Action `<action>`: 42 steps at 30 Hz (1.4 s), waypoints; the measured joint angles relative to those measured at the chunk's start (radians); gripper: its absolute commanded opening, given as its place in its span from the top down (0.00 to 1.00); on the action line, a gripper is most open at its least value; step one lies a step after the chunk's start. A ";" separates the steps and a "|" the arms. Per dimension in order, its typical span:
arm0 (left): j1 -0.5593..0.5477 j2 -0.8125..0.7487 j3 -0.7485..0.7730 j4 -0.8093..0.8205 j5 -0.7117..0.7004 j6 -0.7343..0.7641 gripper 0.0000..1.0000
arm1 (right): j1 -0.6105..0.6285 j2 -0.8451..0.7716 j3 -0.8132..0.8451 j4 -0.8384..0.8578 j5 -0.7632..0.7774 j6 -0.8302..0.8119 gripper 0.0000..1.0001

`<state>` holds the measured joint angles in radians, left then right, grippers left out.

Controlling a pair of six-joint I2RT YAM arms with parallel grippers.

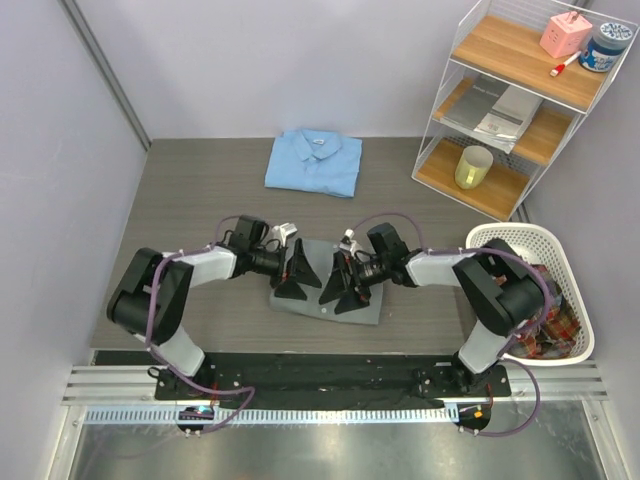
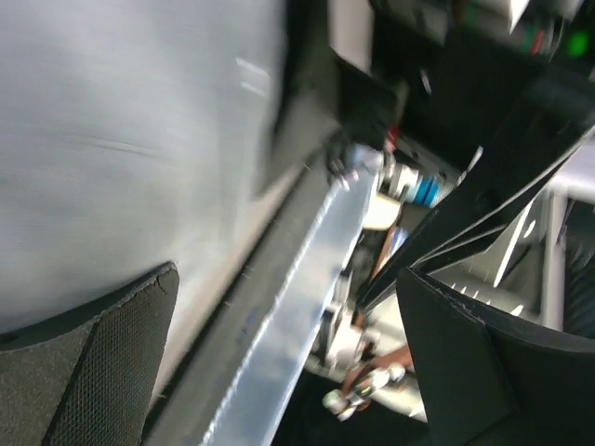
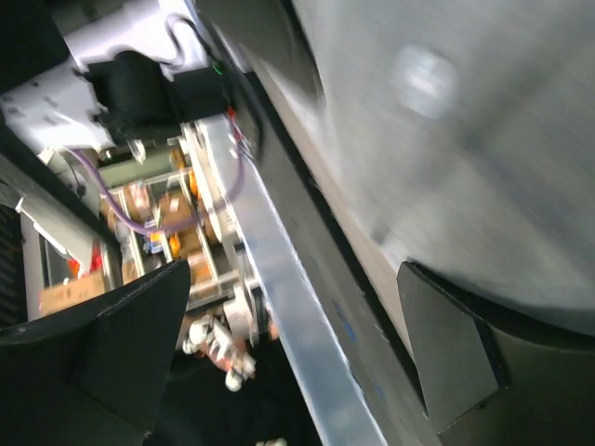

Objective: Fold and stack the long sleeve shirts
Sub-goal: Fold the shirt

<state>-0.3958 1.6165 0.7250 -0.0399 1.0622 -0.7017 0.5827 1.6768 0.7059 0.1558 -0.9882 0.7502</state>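
A folded light blue long sleeve shirt lies at the back middle of the table. The grey long sleeve shirt lies folded in a flat rectangle at the table's centre. Both grippers hover over it, pointing toward each other. My left gripper is over its left half and my right gripper over its right half, both open with nothing between the fingers. The left wrist view is blurred, showing grey cloth beside the open gripper. In the right wrist view, grey cloth lies past the open gripper.
A wire shelf stands at the back right, holding a yellow cup, papers and small containers. A white laundry basket with plaid cloth inside sits by the right arm. A metal rail runs along the near edge.
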 measured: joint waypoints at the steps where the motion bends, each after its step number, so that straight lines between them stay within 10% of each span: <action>1: 0.019 0.031 -0.002 0.012 -0.014 -0.004 0.01 | -0.015 0.026 -0.005 -0.019 -0.016 -0.025 0.00; 10: 0.157 0.166 -0.002 0.019 0.021 -0.010 0.03 | -0.181 0.196 0.157 -0.426 -0.194 -0.391 0.00; 17: 0.157 -0.043 0.019 -0.118 0.025 0.142 0.00 | -0.221 0.092 0.320 -0.769 -0.109 -0.587 0.00; 26: -0.003 0.039 0.206 0.055 0.008 0.097 0.01 | -0.229 0.119 0.425 -0.540 -0.078 -0.474 0.00; 32: 0.079 0.321 0.227 0.133 -0.021 -0.010 0.03 | -0.294 0.363 0.494 -0.547 -0.119 -0.475 0.00; 42: 0.175 0.273 0.231 0.083 -0.031 0.043 0.02 | -0.335 0.408 0.657 -0.594 -0.084 -0.524 0.00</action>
<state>-0.2203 1.8893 0.9558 0.0433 1.0309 -0.6590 0.2481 2.0850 1.3632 -0.4385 -1.0718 0.2264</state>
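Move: Just above the folded gray shirt, the left hand has the shirt's middle about 7 cm to its right, 3 cm back and 6 cm down; for the right hand it is about 5 cm left, level fore and aft, and 4 cm down. A shirt button near its close edge sits some 9 cm back and 5 cm left of the right hand. The folded blue shirt lies roughly 35 cm ahead of the right hand and 8 cm left. Patting the gray shirt out with wide-open grippers laid nearly flat, both hands first dip 3–4 cm and spread apart to the sides. Both then lift some 8–11 cm and come down again farther forward, ending over the shirt's far corners, the left about 11 cm and the right about 17 cm ahead of where they began. Once low again they draw forward, the left also outward, and begin to ease up. ##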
